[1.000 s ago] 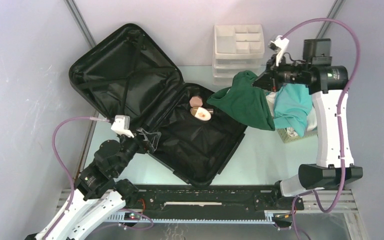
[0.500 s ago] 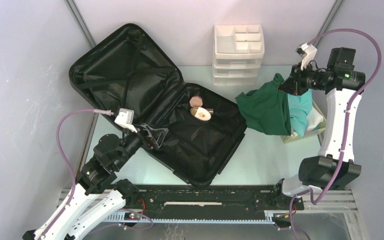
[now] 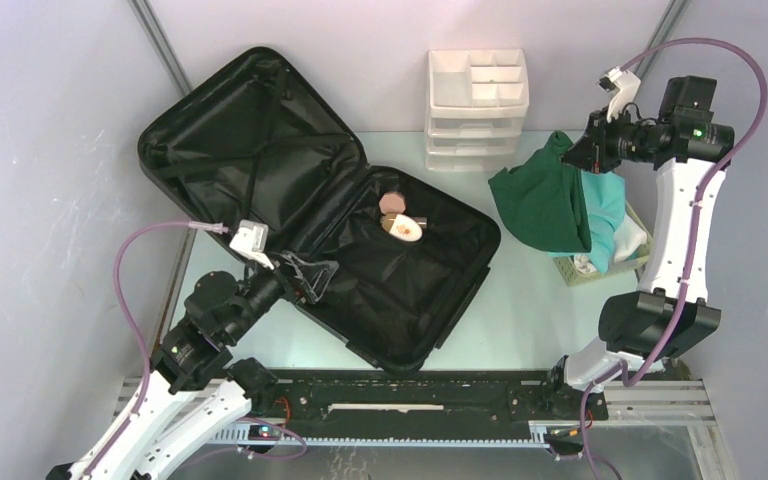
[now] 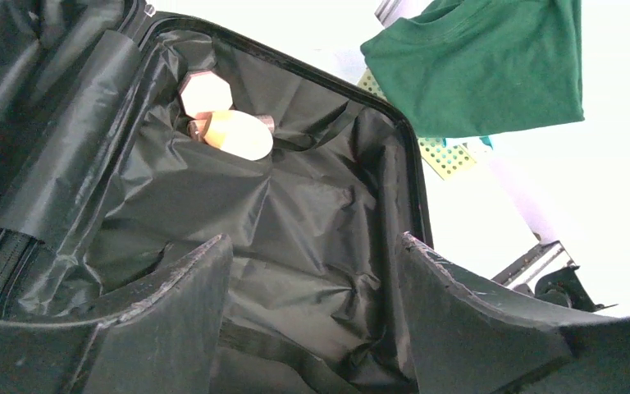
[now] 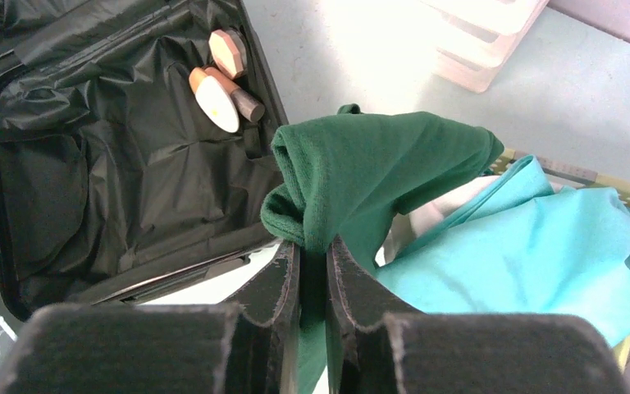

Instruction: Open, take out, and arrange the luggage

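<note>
The black luggage (image 3: 290, 200) lies open on the table, lid leaning at the back left. In its lower half lie a cream oval item (image 3: 402, 228) and a pink octagonal item (image 3: 393, 201); both show in the left wrist view (image 4: 238, 134) and the right wrist view (image 5: 213, 100). My right gripper (image 3: 572, 152) is shut on a dark green shirt (image 3: 545, 205), held hanging above the pale yellow basket (image 3: 600, 272). In the right wrist view the shirt (image 5: 361, 164) is pinched between the fingers (image 5: 283, 275). My left gripper (image 3: 312, 275) is open and empty over the luggage's near left edge.
A teal cloth (image 3: 605, 205) and white cloth fill the basket, seen also in the right wrist view (image 5: 525, 246). A white three-tier drawer organizer (image 3: 477, 105) stands at the back. Grey walls close in on both sides.
My right gripper has carried the green shirt to the right, from over the luggage's edge to above the basket. My left gripper has shifted slightly right over the luggage.
</note>
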You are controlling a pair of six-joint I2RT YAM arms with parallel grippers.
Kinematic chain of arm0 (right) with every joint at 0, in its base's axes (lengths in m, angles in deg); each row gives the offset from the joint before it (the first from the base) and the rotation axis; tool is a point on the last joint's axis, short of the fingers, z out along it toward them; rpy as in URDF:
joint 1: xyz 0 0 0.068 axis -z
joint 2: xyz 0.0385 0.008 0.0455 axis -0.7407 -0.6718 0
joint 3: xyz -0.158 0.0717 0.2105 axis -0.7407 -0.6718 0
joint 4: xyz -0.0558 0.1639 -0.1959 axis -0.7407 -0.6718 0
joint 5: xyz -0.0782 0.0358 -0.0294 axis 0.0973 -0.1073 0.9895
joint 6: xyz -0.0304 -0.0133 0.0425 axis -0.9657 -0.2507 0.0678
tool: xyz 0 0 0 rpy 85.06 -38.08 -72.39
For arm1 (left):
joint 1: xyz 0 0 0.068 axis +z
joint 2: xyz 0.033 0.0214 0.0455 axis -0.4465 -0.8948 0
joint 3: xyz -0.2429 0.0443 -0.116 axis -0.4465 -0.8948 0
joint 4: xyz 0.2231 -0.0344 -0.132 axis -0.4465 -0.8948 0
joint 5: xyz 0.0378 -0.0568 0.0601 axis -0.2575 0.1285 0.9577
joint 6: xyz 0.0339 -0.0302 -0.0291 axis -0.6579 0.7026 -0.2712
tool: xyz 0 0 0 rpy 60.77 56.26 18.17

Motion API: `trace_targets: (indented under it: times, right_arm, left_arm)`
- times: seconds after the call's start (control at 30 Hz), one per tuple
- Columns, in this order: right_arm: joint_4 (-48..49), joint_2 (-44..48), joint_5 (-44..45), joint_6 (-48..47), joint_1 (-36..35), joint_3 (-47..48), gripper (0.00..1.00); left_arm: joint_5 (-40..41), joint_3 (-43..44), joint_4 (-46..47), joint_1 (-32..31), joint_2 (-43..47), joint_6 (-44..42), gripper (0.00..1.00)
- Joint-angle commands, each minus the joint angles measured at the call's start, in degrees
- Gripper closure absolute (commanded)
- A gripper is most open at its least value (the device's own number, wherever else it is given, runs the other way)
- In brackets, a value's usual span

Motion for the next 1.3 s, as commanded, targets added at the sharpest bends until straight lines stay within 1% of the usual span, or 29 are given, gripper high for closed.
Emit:
trace_targets:
  times: [0.0, 0.17, 0.33, 0.53, 0.67, 0.77, 1.0, 1.03, 1.07, 1.13, 1.17, 1.23, 1.27]
  right_arm:
    - [3.07, 2.18, -1.22, 2.18, 0.6, -0.73, 1.0]
    - [4.19, 2.39, 0.72, 2.97, 2.49, -0.57, 1.0]
    - [3.23, 1.81, -0.03, 3.06, 8.14, 3.1, 1.0]
    - [3.54, -3.46, 1.81, 2.24, 13.67, 6.32, 1.0]
    - [4.7, -10.73, 5.35, 1.16, 15.6, 7.63, 1.0]
    - [6.15, -15.17, 8.18, 0.46, 16.65, 6.83, 1.0]
    - [15.34, -21.35, 22.23, -2.18, 17.09, 0.11, 1.0]
    - [15.83, -22.31, 23.12, -2.7, 16.95, -0.13, 0.97]
    - [16.38, -23.12, 24.73, -3.14, 16.83, -0.24, 0.91]
    - [16.54, -24.54, 26.45, -3.86, 16.67, 0.17, 0.65]
    - [16.09, -24.71, 26.8, -4.29, 16.59, 0.57, 0.57]
    - [15.03, -23.67, 25.95, -4.84, 16.54, 0.98, 0.34]
    - [15.29, -21.73, 25.11, -4.96, 16.54, 0.67, 0.27]
  left_arm:
    - [-1.79, -1.44, 1.73, 0.45, 1.42, 0.85, 0.23]
    - [-1.79, -1.39, 1.82, 0.45, 3.14, 2.46, 0.23]
    - [-1.38, -2.49, 1.81, 0.41, 5.26, 3.72, 0.23]
    - [-1.22, -2.75, 1.12, 0.44, 5.69, 4.38, 0.23]
    - [-0.88, -2.34, 0.3, 0.48, 5.47, 4.53, 0.23]
    - [-0.41, -2.13, -0.31, 0.41, 5.27, 4.81, 0.23]
    - [-0.15, -1.96, -0.33, 0.41, 3.62, 5.01, 0.23]
    - [-0.33, -1.79, -0.01, 0.41, 3.07, 5.05, 0.23]
    - [-0.63, -1.59, 0.41, 0.4, 2.48, 5.16, 0.23]
    - [-1.9, -0.83, 1.55, 0.41, 1.22, 5.6, 0.23]
    - [-2.6, -0.53, 2.35, 0.45, 0.62, 5.93, 0.23]
    - [-4.81, 0.45, 4.92, 0.47, -0.59, 6.97, 0.23]
    - [-6.27, 1.22, 6.51, 0.42, -1.55, 7.94, 0.23]
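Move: The green cloth already hangs from the right hand and is bound for the basket, whose middle lies about 18 cm to that hand's right, level with it fore and aft, and some 28 cm below. The white drawer unit stands roughly 23 cm ahead and 13 cm to the left of the hand; the open suitcase's lower half is about 33 cm left and 10 cm back. From the left hand the basket is some 66 cm right and 18 cm ahead. The green cloth is carried in the right hand's closed fingers to the robot's right, some 23 cm in all, first nearly level, then swooping down almost 20 cm and slightly forward over the basket's right side. The hand turns about 30 degrees clockwise and tips downward on the way, and at the bottom the fingers open wide around the cloth to release it. ##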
